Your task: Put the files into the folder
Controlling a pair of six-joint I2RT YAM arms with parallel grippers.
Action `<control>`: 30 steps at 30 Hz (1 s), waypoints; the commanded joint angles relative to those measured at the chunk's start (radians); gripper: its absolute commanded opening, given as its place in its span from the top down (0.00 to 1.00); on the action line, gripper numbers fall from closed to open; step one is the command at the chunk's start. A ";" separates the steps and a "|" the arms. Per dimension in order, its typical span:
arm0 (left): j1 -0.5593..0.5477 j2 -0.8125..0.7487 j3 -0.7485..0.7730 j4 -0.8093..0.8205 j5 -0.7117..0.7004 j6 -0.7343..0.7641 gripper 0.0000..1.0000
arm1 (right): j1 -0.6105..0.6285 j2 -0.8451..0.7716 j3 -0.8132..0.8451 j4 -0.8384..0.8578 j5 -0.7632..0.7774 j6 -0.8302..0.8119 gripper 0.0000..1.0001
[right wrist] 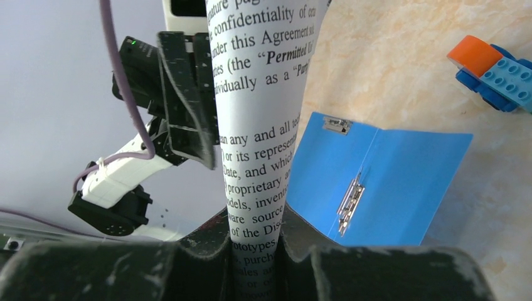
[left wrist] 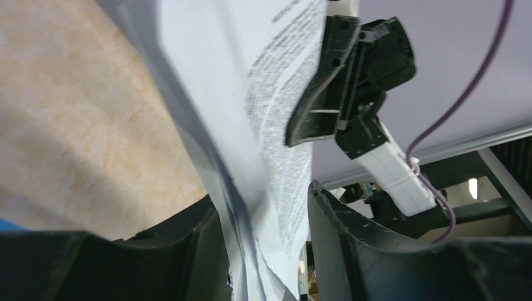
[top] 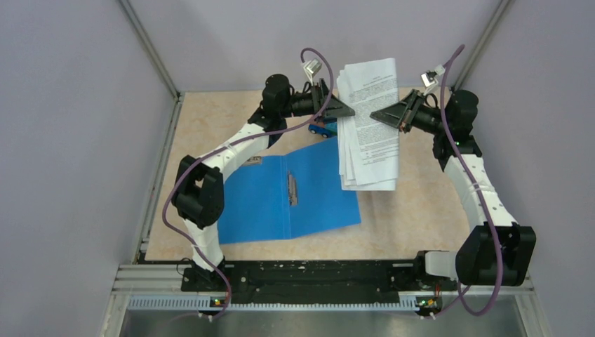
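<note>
The files [top: 368, 140], white sheets of dense black print, hang upright in the air above the table's far middle. My left gripper [top: 347, 109] is closing around their left edge and my right gripper [top: 375, 116] pinches their right edge. In the left wrist view the buckled sheets [left wrist: 276, 125] fill the gap of the left gripper [left wrist: 262, 193]. In the right wrist view the right gripper [right wrist: 254, 216] is shut tight on a curled page [right wrist: 257, 150]. The folder [top: 316, 196] lies open and flat on the table, bright blue, with its metal clip [top: 292, 189] at the spine; it also shows below as the folder [right wrist: 401, 175].
A small blue-and-orange toy truck [top: 321, 129] sits on the beige table [top: 421, 203] just beyond the folder, under the left gripper. Grey walls close in left, right and behind. A black rail [top: 309, 274] runs along the near edge.
</note>
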 commanded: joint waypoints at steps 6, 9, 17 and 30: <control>-0.009 -0.100 0.013 -0.143 -0.058 0.160 0.58 | 0.051 -0.042 0.029 0.085 -0.026 0.011 0.85; -0.014 -0.100 0.021 -0.120 -0.045 0.147 0.59 | 0.063 -0.047 0.026 0.061 -0.016 -0.013 0.85; -0.019 -0.125 0.017 -0.178 -0.059 0.200 0.81 | 0.063 -0.056 0.041 -0.053 0.044 -0.103 0.85; -0.056 -0.280 0.118 -0.694 -0.139 0.776 1.00 | 0.063 -0.130 0.029 -0.048 0.035 -0.240 0.25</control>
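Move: The files are a curled stack between my hands, about 34 cm above the table. The stack's middle is some 4 cm right of and 3 cm nearer than my left hand, and 3 cm left of and 2 cm nearer than my right. From my left hand, the open folder's middle lies about 12 cm left and 6 cm nearer, some 35 cm down; the toy car lies 20 cm ahead, straight out, some 33 cm below. I take over the grip: my left fingers, at first apart around the files' left edge, bob down about 2 cm and back up, then pinch shut on the sheets. Only after that does my right hand, which has kept its pinch while easing some 2 cm left and slightly back, open wide around the right edge. My left hand finishes sinking 2 cm and drawing slightly back, fingertips tipping down some 15 degrees. ##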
